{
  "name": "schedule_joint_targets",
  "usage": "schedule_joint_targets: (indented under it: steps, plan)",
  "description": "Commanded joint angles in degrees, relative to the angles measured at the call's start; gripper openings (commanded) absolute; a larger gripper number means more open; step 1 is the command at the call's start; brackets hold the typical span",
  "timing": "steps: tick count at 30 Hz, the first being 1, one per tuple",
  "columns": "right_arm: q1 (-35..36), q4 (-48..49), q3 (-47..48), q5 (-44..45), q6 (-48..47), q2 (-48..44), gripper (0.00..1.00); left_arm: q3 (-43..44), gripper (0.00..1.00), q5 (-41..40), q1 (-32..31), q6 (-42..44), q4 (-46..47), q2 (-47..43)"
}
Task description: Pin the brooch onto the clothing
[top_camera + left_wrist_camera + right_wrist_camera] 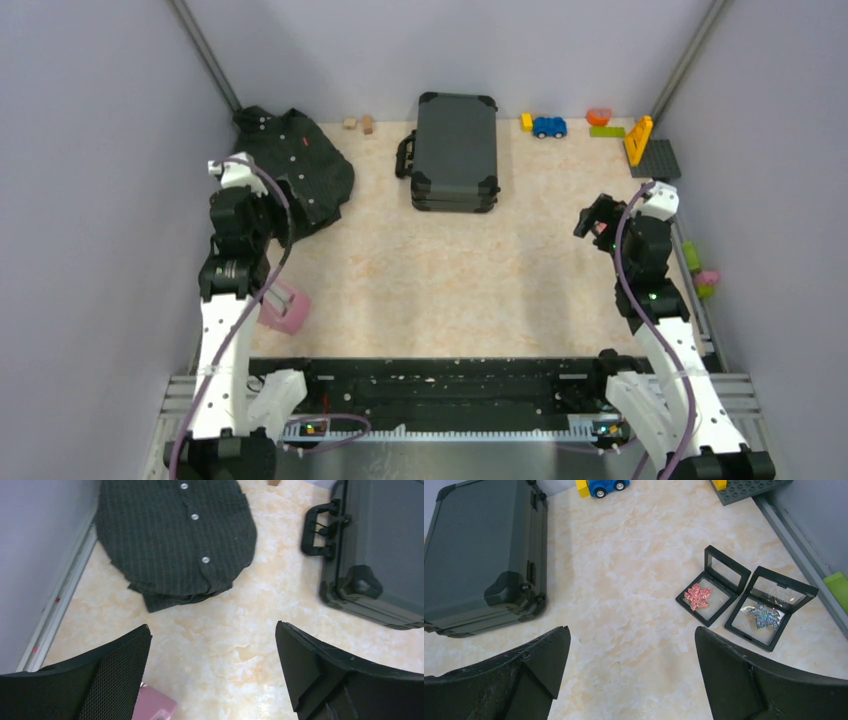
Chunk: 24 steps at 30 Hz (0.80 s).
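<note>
The clothing (pixel 300 165) is a black pinstriped shirt with white buttons, bunched at the back left; in the left wrist view the clothing (pixel 175 535) lies ahead of my fingers. My left gripper (pixel 212 630) is open above bare table, short of the shirt. Two open black boxes lie on the right: one holds a pink leaf brooch (pixel 698 596), the other a blue-silver leaf brooch (pixel 764 615). My right gripper (pixel 631 630) is open and empty above the table, left of and nearer than the boxes. In the top view the right gripper (pixel 597 218) hangs at mid right.
A dark grey suitcase (pixel 455 150) lies at the back centre, between both arms. A pink object (pixel 285 308) sits by the left arm. A blue toy car (pixel 549 127), coloured blocks and a grey baseplate (pixel 656 158) line the back right. Grey walls close both sides.
</note>
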Motion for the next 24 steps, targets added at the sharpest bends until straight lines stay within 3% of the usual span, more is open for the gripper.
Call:
schedule_joint_targets:
  steps: [1,8,16,24]
  plan:
    - [-0.4,-0.11,4.13,-1.41,0.66,-0.31,0.99,8.5,0.98,6.85,-0.68,-2.85,0.1,10.03]
    - [-0.36,-0.83,3.95,-5.03,3.15,-0.19,0.98,19.01,0.98,4.5,-0.71,-3.13,-2.84,30.44]
    - [-0.38,0.3,3.24,-8.7,4.87,2.32,0.99,29.97,0.98,0.22,-1.97,-0.79,-12.54,51.44]
    - [-0.34,1.75,2.42,-11.92,6.55,5.69,0.98,36.2,0.95,-4.0,-2.97,0.53,-13.56,62.67]
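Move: The clothing lies about 21 cm ahead of my left hand, 3 cm to its left and 22 cm below; its lowest button, close to the near hem, is some 17 cm ahead, 1 cm left and 21 cm below. The case's middle is about 26 cm ahead and 29 cm right, the pink box 5 cm back and 6 cm left. From my right hand the clothing is about 51 cm left, 22 cm ahead and 18 cm below. With open fingers I swing my left hand out over the near hem of the clothing: first nearly level forward, then plunging, some 14 cm forward and 18 cm down in all, while the wrist tips down about 40 degrees. My empty right hand drifts some 3 cm left, away from the brooches, turning slightly counter-clockwise. ##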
